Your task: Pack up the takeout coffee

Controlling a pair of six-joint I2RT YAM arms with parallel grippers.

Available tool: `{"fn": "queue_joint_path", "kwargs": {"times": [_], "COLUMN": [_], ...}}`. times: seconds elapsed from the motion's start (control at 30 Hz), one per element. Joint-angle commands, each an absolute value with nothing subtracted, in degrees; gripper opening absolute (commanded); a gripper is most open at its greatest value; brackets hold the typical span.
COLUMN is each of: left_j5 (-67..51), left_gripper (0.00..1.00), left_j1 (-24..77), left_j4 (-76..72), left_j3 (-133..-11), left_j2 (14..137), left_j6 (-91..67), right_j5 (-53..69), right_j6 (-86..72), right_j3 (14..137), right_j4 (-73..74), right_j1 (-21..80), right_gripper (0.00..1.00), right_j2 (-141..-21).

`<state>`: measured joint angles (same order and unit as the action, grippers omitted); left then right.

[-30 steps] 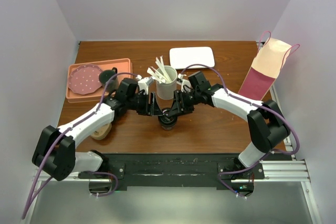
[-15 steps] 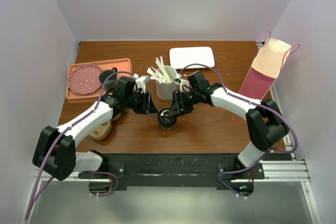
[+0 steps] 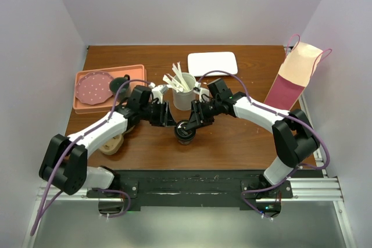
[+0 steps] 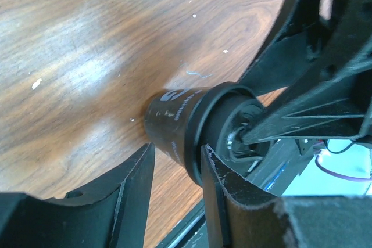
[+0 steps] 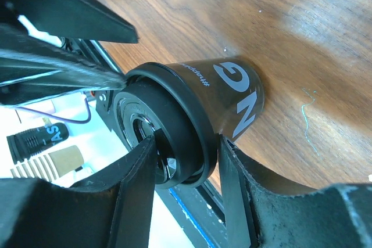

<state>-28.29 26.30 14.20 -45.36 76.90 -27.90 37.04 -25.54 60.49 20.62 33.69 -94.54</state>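
Observation:
The takeout coffee [image 3: 185, 131], a small near-black cup with a black lid, stands upright on the wood in the middle of the table. My right gripper [image 3: 192, 121] reaches it from the right. In the right wrist view one finger [image 5: 139, 169] lies over the lid top and the other finger [image 5: 229, 166] presses under the lid rim, so the right gripper [image 5: 187, 140] is shut on the takeout coffee [image 5: 232, 100]. My left gripper [image 3: 170, 120] sits just left of the cup with its jaws apart. In the left wrist view wood shows between one fingertip of the left gripper [image 4: 178, 149] and the cup [image 4: 174, 117].
A white cup of pale stirrers [image 3: 183, 96] stands right behind the coffee. A white rectangular tray [image 3: 213, 63] lies at the back. A pink tray [image 3: 136, 74] at the left holds a pink plate [image 3: 93, 87] and a dark mug [image 3: 122, 84]. A paper bag [image 3: 295, 76] leans at the right.
My left gripper has stayed just left of the cup and its jaws have narrowed. The right gripper has stayed on the cup, which has not moved.

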Motion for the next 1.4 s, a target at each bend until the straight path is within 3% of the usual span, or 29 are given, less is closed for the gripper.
{"fn": "queue_joint_path", "kwargs": {"times": [0.0, 0.63, 0.93, 1.2, 1.37], "left_j5": [-27.5, -20.6, -23.5, -34.3, -35.1], "left_gripper": [0.42, 0.39, 0.59, 0.65, 0.66], "left_j1": [25.9, 26.1, 26.0, 26.5, 28.5], "left_j4": [14.1, 21.4, 26.9, 19.8, 16.7], "left_j3": [-43.3, -42.2, -55.1, -50.7, -47.7], "left_j2": [78.1, 82.4, 77.3, 76.1, 77.3], "left_j6": [-27.3, -27.2, -23.6, -23.7, -23.7], "right_j5": [34.5, 31.2, 31.1, 31.2, 31.3], "right_j6": [-24.6, -26.2, -26.4, -26.8, -27.0], "right_j3": [59.7, 53.2, 54.7, 55.9, 56.3], "right_j4": [22.9, 19.4, 20.7, 20.7, 20.8], "right_j1": [33.8, 33.8, 33.8, 33.8, 33.8], "right_gripper": [0.45, 0.41, 0.41, 0.41, 0.42], "right_j2": [-96.4, -95.1, -93.6, -93.8, -93.8]}}
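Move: The lid, already sitting on the coffee cup, has its centre about 3 cm back and 4 cm to the right of my left hand, roughly 1 cm lower. From my right hand, which already pinches lid and cup rim, that centre is about 3 cm back and 2 cm left, also 1 cm lower. The stirrer pot stands some 11 cm ahead and 4 cm right of my left hand; the cup carrier lies about 24 cm left and 4 cm back of it. With my left fingertip at the lid's left edge, I bear down about 1.5 cm while my right hand keeps its pinch on lid and cup, giving only slightly. Then I lift the left hand clear, nearly 4 cm up from the lowest point, opening its fingers from under half to about two-thirds, swing a little forward, then draw back and begin to sink again. ##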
